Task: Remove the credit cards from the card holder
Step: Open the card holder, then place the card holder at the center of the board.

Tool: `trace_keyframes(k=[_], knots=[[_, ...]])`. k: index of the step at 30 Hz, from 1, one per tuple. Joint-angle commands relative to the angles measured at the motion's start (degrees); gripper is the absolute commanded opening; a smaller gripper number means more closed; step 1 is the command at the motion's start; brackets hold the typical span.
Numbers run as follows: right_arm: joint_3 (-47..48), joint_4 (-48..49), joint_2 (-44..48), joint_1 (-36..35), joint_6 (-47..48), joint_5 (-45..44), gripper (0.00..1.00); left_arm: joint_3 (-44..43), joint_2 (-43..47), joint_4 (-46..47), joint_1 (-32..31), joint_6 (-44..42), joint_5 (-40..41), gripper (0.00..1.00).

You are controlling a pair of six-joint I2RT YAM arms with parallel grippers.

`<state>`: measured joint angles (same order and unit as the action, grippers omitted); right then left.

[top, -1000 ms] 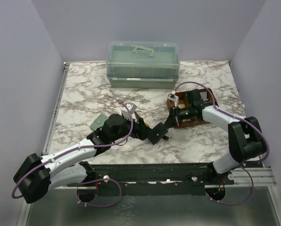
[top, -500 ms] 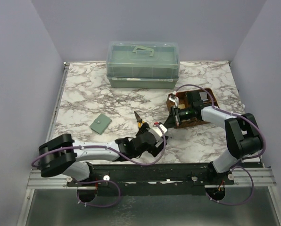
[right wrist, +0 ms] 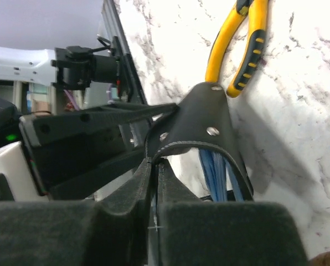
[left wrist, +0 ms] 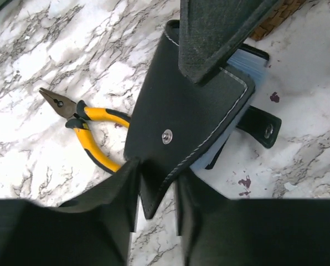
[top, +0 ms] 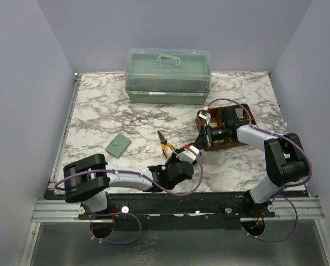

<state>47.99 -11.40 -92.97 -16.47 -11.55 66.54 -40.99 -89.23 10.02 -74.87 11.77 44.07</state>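
The black card holder [left wrist: 187,111] hangs over the marble, its snap button [left wrist: 166,136] facing the left wrist camera. My right gripper [right wrist: 155,160] is shut on the holder's upper edge [right wrist: 204,119]. My left gripper [left wrist: 154,191] comes from the left with its jaws partly closed. A corner of the holder's flap lies in the gap, with marble showing between the fingers [left wrist: 112,199]. Blue-grey layers [right wrist: 216,172] show inside the spread holder. I cannot tell the credit cards from the lining. In the top view the two grippers [top: 188,157] [top: 202,137] meet right of centre.
Yellow-handled pliers [top: 165,145] lie just left of the holder. A sage-green wallet [top: 118,146] lies further left. A translucent green lidded box [top: 168,76] stands at the back. A brown woven tray [top: 240,119] sits under the right arm.
My left arm has lowered its gripper, which now slants down toward the holder. Its jaws spread wide, then narrowed round the flap corner. The right gripper kept its hold.
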Motion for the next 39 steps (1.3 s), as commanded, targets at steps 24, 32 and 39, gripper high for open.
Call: trace_keyframes(k=[24,32,39], knots=[[1.48,-20.45,15.31,0.06,43.29,4.03,0.71,11.94,25.01,0.09,24.0,33.52,-58.42,0.0],[-8.65,-12.7,20.1,0.03,55.5,0.71,0.81,14.32,25.09,-1.9,25.82,27.96,-62.72,0.0],[-5.54,-14.96,16.21,-0.32,51.32,4.08,0.79,23.84,26.91,-0.52,26.44,45.5,-59.16,0.0]])
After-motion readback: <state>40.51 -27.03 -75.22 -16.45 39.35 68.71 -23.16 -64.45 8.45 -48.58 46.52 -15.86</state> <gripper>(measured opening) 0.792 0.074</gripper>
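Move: The card holder stands partly open between the hands. Its middle is about 4 cm ahead of the left hand, 3 cm right and a little below, with its near corner between the half-open left fingers. From the right hand, which still pinches its edge, it lies some 4 cm left, 2 cm ahead and 2 cm below. The pliers lie about 6 cm ahead, 4 cm left and 7 cm below the left hand; the basket's middle is about 9 cm ahead of the right hand, 12 cm right and 6 cm below. The left fingers finish closing on the near edge of the card holder's cover and the right fingers open wide to let go. Still pinching, the left hand rises about 4 cm, tipping its fingers steeply down and rolling its left side down, then draws back and left and sinks again. The right hand backs off empty, back and slightly right, rising first and then sinking while it rolls some 40 degrees. ##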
